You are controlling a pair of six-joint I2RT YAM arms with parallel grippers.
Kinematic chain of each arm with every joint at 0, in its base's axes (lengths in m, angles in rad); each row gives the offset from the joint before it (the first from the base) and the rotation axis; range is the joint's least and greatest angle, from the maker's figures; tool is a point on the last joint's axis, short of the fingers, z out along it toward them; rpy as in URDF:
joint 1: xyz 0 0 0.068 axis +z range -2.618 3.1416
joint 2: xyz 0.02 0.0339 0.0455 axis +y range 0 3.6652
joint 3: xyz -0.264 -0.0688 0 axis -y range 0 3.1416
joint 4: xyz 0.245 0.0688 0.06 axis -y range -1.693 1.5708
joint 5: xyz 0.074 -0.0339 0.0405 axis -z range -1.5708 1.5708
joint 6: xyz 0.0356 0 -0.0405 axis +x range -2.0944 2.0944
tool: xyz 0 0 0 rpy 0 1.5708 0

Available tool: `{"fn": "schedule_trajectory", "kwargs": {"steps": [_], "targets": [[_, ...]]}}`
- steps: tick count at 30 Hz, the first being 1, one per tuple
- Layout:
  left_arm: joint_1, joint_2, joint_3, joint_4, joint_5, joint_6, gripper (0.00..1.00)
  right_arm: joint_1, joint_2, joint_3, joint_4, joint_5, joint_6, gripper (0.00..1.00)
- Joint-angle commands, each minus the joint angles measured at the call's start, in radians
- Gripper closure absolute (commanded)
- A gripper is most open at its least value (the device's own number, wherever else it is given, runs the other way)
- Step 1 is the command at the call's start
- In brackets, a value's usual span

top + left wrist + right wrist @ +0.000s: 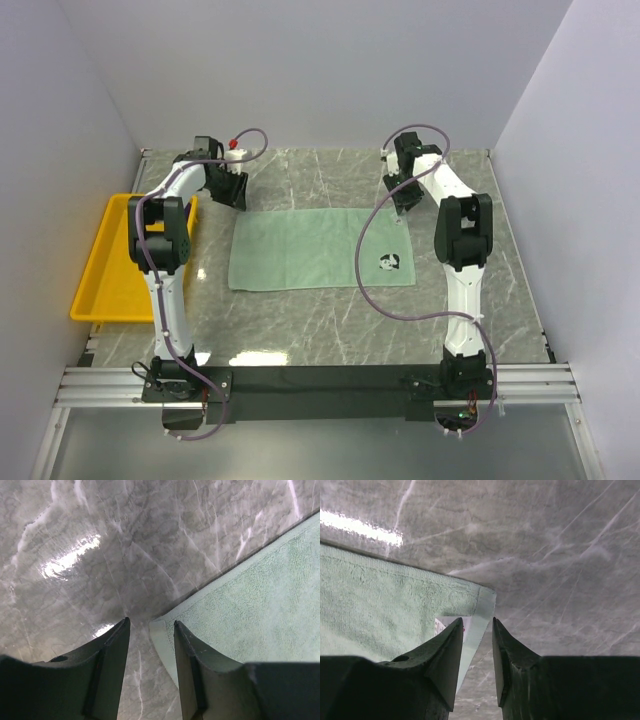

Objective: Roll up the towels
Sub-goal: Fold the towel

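Observation:
A pale mint green towel (320, 248) lies spread flat in the middle of the marble table. My left gripper (232, 190) hovers at its far left corner. In the left wrist view the left gripper (150, 625) stands open, and the corner hem of the towel (250, 605) lies flat under the gap, held by neither finger. My right gripper (403, 200) is at the far right corner. In the right wrist view the right gripper (478, 622) is open over the towel (380, 605) hem, beside a white label (440, 625).
A yellow plastic tray (110, 262) sits at the table's left edge, next to the left arm. The right arm's purple cable (365, 270) hangs across the towel's right end. White walls close in the table on three sides.

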Motion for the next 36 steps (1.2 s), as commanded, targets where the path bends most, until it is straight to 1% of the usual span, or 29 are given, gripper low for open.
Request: {"fn": "schedule_trajectory", "kwargs": {"steps": [1,11,13,19,22,23,25,27,29,33,36], "targets": [[-0.005,-0.018,0.000,-0.014,0.002,0.015,0.53,-0.009,0.004,0.036,0.045,0.018,0.026,0.62],[-0.007,-0.018,-0.012,-0.017,-0.003,0.017,0.51,-0.013,0.065,0.099,0.035,-0.012,0.058,0.62],[-0.007,-0.023,-0.020,-0.017,-0.004,0.018,0.49,-0.015,0.078,0.109,0.021,-0.023,0.061,0.62],[-0.007,-0.027,-0.035,-0.020,-0.009,0.021,0.49,-0.033,0.114,0.138,-0.008,-0.062,0.087,0.64],[-0.007,-0.029,-0.035,-0.026,-0.009,0.024,0.48,-0.035,0.145,0.195,-0.065,-0.065,0.087,0.66],[-0.007,-0.027,-0.034,-0.026,-0.010,0.026,0.48,-0.035,0.156,0.212,-0.076,-0.066,0.086,0.68],[-0.007,-0.031,-0.032,-0.028,-0.013,0.027,0.48,-0.035,0.148,0.195,-0.077,-0.068,0.081,0.71],[-0.007,-0.032,-0.034,-0.025,-0.012,0.024,0.48,-0.035,0.150,0.195,-0.099,-0.074,0.072,0.83],[-0.007,-0.031,-0.031,-0.025,-0.006,0.024,0.48,-0.036,0.141,0.177,-0.096,-0.071,0.067,1.00],[-0.007,-0.024,-0.021,-0.028,0.006,0.017,0.50,-0.035,0.087,0.111,-0.037,-0.091,0.063,1.00],[-0.007,-0.020,-0.023,-0.019,0.014,0.010,0.50,-0.036,0.064,0.099,-0.033,-0.114,0.058,1.00]]}}
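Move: The right hand hovers with parted fingers over the light green towel's far right corner, which lies about 2 cm ahead and 2 cm below. The towel's white label is some 2 cm to its left and 2 cm below; the panda patch is about 16 cm back and 4 cm left. From the left hand, the towel's far left corner is level fore and aft, 1 cm right and about 3 cm below. Easing forward some 2 cm and sinking 1.5 cm onto the towel's far right corner, the right hand closes its fingers almost shut and pinches the hem there, drawing back slightly as they close. The left hand meanwhile settles about 1.5 cm back and 1 cm down towards the far left corner, fingers still parted. ##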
